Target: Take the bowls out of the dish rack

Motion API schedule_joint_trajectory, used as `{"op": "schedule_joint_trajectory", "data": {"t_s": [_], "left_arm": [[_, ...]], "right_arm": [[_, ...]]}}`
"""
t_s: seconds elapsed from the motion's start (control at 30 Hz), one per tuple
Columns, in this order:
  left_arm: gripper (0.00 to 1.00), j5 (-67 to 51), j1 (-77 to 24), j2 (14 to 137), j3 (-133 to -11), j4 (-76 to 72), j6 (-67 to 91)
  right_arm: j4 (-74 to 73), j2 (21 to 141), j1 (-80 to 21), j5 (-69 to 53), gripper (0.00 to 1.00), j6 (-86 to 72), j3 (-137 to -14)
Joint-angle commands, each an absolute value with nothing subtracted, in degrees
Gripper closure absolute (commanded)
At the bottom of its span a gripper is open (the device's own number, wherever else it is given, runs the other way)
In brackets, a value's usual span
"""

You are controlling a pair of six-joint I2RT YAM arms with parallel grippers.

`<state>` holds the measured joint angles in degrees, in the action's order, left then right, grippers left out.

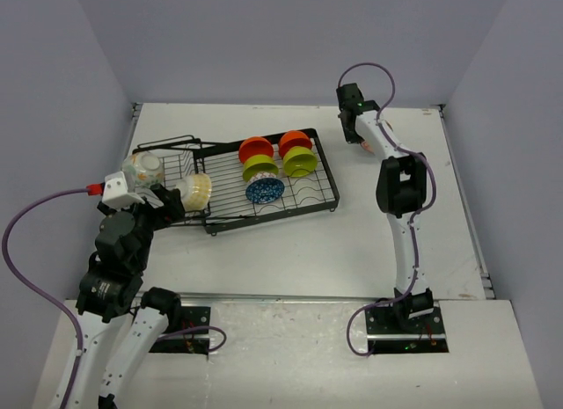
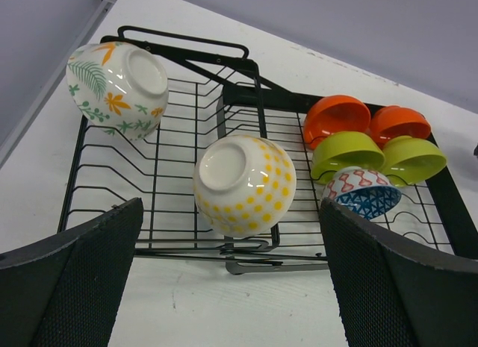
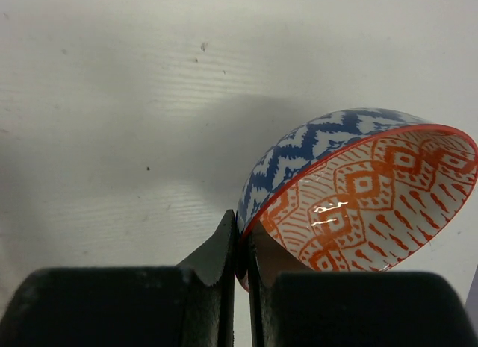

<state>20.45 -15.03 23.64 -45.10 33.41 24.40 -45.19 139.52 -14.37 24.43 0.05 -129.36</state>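
Observation:
The black wire dish rack (image 1: 310, 194) (image 2: 172, 175) lies mid-table. In its right half two orange bowls (image 1: 256, 149) (image 2: 336, 119), two lime green bowls (image 1: 300, 161) (image 2: 347, 151) and a blue-and-white patterned bowl (image 1: 265, 190) (image 2: 362, 194) stand on edge. A yellow-dotted cream bowl (image 1: 197, 191) (image 2: 245, 184) and a leaf-patterned white bowl (image 1: 142, 170) (image 2: 116, 78) rest in the left section. My left gripper (image 1: 176, 200) (image 2: 239, 287) is open just short of the dotted bowl. My right gripper (image 1: 361, 141) (image 3: 243, 239) is shut on the rim of a blue-outside, orange-inside bowl (image 3: 358, 190), held low over the table at the far right.
The rack's left end lies near the table's left edge (image 1: 132, 136). White tabletop (image 1: 352, 242) stretches between the rack and the arm bases. Grey walls close in the back and both sides.

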Motion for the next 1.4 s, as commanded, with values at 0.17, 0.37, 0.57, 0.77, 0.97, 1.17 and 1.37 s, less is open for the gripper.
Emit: {"op": "schedule_joint_trajectory", "data": {"t_s": [0.17, 0.37, 0.57, 0.77, 0.97, 1.17, 1.37], "left_arm": [[0.00, 20.57, -15.91, 23.56, -45.00, 31.20, 23.38], [0.00, 20.65, -16.08, 23.20, -45.00, 31.11, 23.47], [0.00, 20.92, -16.26, 23.12, -44.91, 31.29, 23.55], [0.00, 21.62, -16.35, 22.77, -45.00, 31.55, 23.64], [0.00, 22.06, -16.35, 23.03, -45.00, 31.55, 23.73], [0.00, 22.50, -16.35, 23.03, -45.09, 31.82, 23.99], [0.00, 23.38, -16.35, 23.12, -45.18, 32.25, 24.26]], "right_arm": [[-47.37, 140.80, -13.10, 20.83, 1.00, 8.87, -130.61], [-46.41, 139.40, -13.18, 20.22, 1.00, 9.14, -127.62], [-46.32, 139.22, -13.18, 18.99, 0.96, 8.09, -126.12], [-44.83, 136.06, -13.45, 18.37, 0.67, 5.80, -124.90], [-43.86, 131.14, -14.33, 19.77, 0.54, 3.17, -123.58], [-42.45, 119.21, -17.48, 21.53, 0.30, -1.12, -118.76], [-28.33, 102.33, -25.30, 12.59, 0.29, -14.82, -96.19]]}}
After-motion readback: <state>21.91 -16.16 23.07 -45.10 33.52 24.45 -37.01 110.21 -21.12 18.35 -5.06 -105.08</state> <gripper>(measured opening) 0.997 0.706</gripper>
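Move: My right hand holds the blue-and-orange patterned bowl by its left rim, tilted. It is going to a bare table spot about 5 cm to the right, level in reach and some 10 cm below. From this hand the rack's far right corner is roughly 14 cm left and 5 cm lower. The nearer green bowl sits about 20 cm left and 12 cm back; the orange bowl behind it is 20 cm left, 6 back. From my left hand that spot lies some 35 cm ahead, 57 right, 29 below. I lower the bowl with my right hand by about 4 cm, easing slightly back while the fingers tip some 10 degrees steeper, to set the bowl on the table. Then I open the fingers wide, let go of the rim and rise quickly, about 15 cm, drifting back and left towards the rack as the fingers tilt up again. ##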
